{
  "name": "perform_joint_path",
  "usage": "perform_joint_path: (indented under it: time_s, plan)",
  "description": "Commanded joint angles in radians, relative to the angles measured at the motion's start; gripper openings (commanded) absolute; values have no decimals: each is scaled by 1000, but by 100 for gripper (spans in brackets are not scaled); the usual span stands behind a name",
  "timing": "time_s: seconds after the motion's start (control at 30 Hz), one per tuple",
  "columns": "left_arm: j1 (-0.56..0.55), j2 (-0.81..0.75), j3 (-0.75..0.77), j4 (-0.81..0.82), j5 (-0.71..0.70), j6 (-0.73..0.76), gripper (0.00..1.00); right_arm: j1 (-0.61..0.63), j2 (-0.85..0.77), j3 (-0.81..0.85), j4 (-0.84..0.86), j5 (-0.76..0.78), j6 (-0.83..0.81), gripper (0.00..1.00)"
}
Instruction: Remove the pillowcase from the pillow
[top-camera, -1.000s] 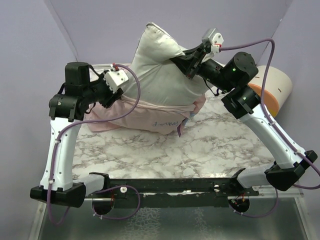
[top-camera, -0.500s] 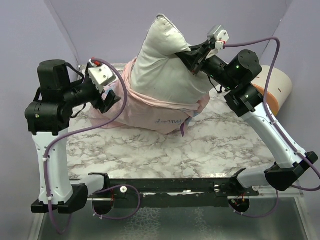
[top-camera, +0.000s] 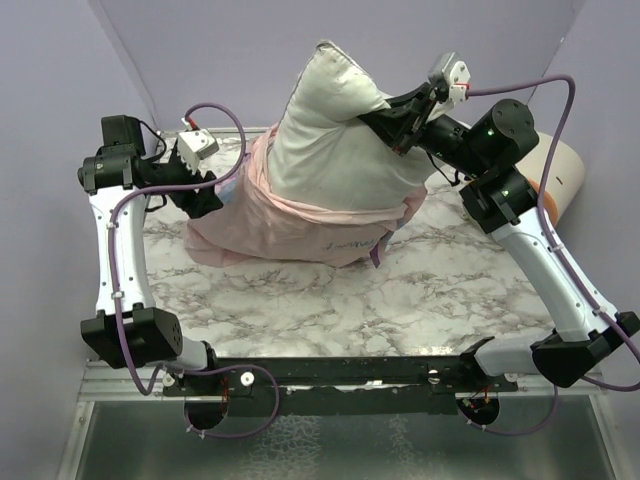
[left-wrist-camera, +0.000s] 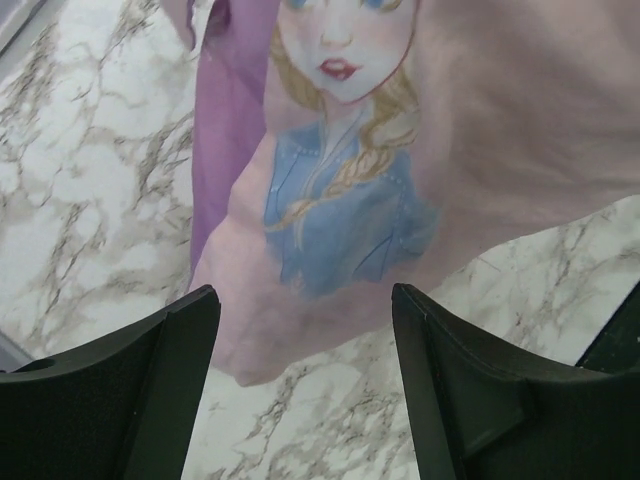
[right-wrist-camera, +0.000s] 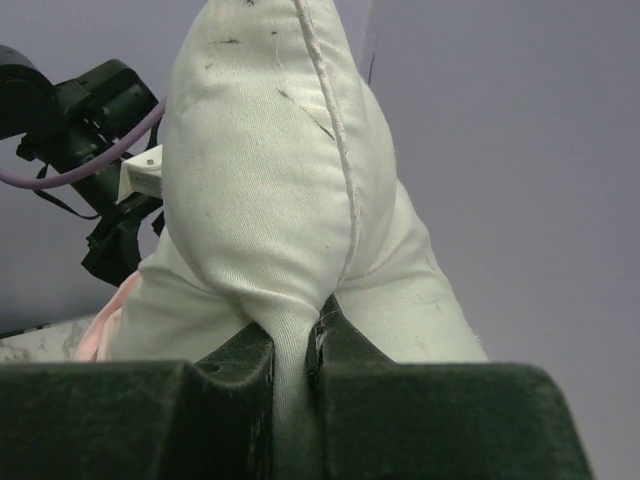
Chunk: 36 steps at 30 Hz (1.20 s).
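The white pillow (top-camera: 335, 130) stands up on end, its lower half still inside the pink pillowcase (top-camera: 270, 228), which is bunched around its base on the marble table (top-camera: 400, 300). My right gripper (top-camera: 388, 118) is shut on a pinched fold of the pillow's upper right side; in the right wrist view the white pillow (right-wrist-camera: 280, 180) is squeezed between the jaws of the right gripper (right-wrist-camera: 315, 335). My left gripper (top-camera: 218, 192) is open at the pillowcase's left side. In its wrist view the left gripper (left-wrist-camera: 302, 300) holds nothing, and the princess print of the pillowcase (left-wrist-camera: 340, 200) lies just beyond its tips.
A cream-and-orange cylinder (top-camera: 555, 175) lies at the table's right edge behind my right arm. Purple walls close in the back and both sides. The black rail (top-camera: 340, 372) with the arm bases runs along the near edge.
My left gripper let go of the pillowcase edge, opened, swung out left and came back beside the case. My right gripper moved the pillow a little to the right.
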Motion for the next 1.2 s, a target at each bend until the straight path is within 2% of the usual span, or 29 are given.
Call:
perform_joint_path:
  time_s: [0.0, 0.23, 0.33, 0.43, 0.57, 0.7, 0.9, 1.17]
  plan:
    - [-5, -57, -16, -43, 244, 51, 71, -7, -42, -5, 108, -76, 46, 1]
    - [-35, -125, -123, 41, 306, -15, 68, -8, -23, -11, 123, -87, 80, 1]
    - [-40, -146, -165, 134, 295, -81, 62, -8, -20, -15, 138, -83, 95, 1]
    - [-40, -158, -210, 216, 276, -125, 49, -9, -17, -17, 142, -78, 104, 1]
    - [-40, -166, -277, 309, 228, -163, 16, -8, -15, -20, 150, -58, 118, 1]
    - [-40, -208, -343, 373, 181, -181, 2, -13, -10, -14, 156, -11, 125, 1]
    - [-40, -260, -434, 400, 115, -169, 0, -34, 5, 17, 166, 94, 135, 1]
    - [-31, -298, -659, 590, -256, -107, 0, -177, -24, 9, 268, 246, 290, 1]
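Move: Just off the open left fingers hangs the loose fold of pillowcase they will shut on, about 5 cm to the right, 2 cm nearer the base and 2 cm lower. The case's rim has its nearest corner some 10 cm right and 5 cm ahead; the pillow's middle is roughly 21 cm right, 6 cm ahead and 5 cm higher. From the right hand the fold lies about 28 cm left, 2 cm back and 23 cm below. Swinging right and a little back towards the hanging cloth, about 6 cm, the left hand closes its wide-open fingers and pinches a fold of the pillowcase, then drags it down some 5 cm, drifting left. The right hand keeps its grip on the pillow, eases slightly back, then late on pulls it about 5 cm forward and 4 cm right, away from the left hand. ##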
